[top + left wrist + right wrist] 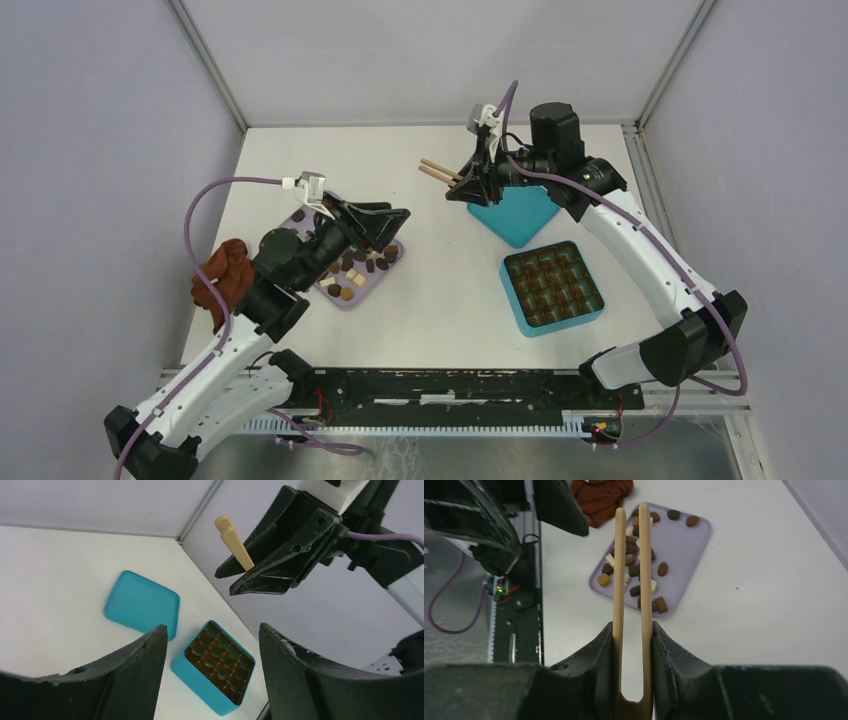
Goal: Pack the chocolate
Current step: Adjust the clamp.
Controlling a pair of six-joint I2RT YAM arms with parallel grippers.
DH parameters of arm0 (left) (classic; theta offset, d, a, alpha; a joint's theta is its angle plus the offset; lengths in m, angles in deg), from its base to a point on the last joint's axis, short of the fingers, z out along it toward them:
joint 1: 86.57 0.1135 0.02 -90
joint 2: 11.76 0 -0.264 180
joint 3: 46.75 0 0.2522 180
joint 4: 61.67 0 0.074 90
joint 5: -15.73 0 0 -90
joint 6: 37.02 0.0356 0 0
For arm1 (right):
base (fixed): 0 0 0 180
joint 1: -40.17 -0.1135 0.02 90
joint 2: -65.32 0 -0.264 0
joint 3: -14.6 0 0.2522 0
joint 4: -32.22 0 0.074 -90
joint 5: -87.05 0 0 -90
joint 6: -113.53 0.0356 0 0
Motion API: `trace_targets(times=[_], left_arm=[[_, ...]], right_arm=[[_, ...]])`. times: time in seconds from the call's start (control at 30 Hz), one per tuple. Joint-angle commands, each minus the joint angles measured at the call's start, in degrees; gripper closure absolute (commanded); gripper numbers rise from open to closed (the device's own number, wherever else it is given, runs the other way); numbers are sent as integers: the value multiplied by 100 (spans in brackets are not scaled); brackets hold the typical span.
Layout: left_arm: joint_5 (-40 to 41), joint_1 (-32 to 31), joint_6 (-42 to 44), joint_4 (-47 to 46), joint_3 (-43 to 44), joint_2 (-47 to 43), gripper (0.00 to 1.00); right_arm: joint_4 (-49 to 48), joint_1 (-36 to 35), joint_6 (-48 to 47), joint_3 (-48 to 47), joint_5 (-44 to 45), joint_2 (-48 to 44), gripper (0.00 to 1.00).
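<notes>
The chocolate [358,270] is a scatter of small dark, brown and cream pieces on a lavender tray [350,301] at the left. My left gripper [395,230] hovers over the tray's far end, open and holding nothing. My right gripper [455,190] is raised near the back, shut on wooden tongs [440,172] that point left. In the right wrist view the tongs [619,570] run between the jaws [632,625] toward the chocolate [663,569]. The teal box [520,315] lies open at the right, its brown-lined cells empty in the left wrist view [200,677].
The teal lid [515,215] lies flat behind the box, under my right wrist. A rust-brown cloth lump [225,272] sits at the table's left edge beside my left arm. Grey walls close in the table on three sides.
</notes>
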Motion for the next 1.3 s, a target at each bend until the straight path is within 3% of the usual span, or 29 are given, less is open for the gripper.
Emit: trace_targets(times=[0.0,0.17,0.27,0.5,0.8,1.27], left_arm=[[-904,8,-558,-2333,-156,246,27],[-1400,15,-898,-3304,47,733,27],[-1582,8,-1026,-3466,296,980,27],[-1459,11,-1217,-3617,442,1305,29],[-1725,9,-1670,-4276,673,1911,46],[-1970,3,-1842,-4560,825,2217,61]], right_arm=[[-1440,126,1650,170,-1425,-261,72],[-2760,140,3006,498,-1842,-408,71],[-3105,141,3294,576,-1891,-439,70],[-3325,141,3480,705,-1954,-519,70],[-3351,61,3449,869,-1933,-583,70],[-3185,-16,3332,905,-1771,-541,69]])
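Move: The clamp, held by the right gripper, has its middle about 9 cm ahead of the empty left hand, 10 cm to its right and some 4 cm higher. The chocolate tray lies on the table about 10 cm ahead of that hand, 14 cm to its left and 28 cm below. From the right hand the clamp's middle is some 5 cm left and 3 cm ahead, level with it; the left gripper is about 15 cm left, 6 cm back and 4 cm lower. Left fingertips come in around one leg of the clamp, one finger in the gap between the legs, and half close; whether they pinch can't be told. The left hand rises about 9 cm and goes right to get there, tilting up and turning clockwise. The right hand, still gripping the clamp, rises about 6 cm and draws back nearly as much, rolling its left side up, then nearly stops. ##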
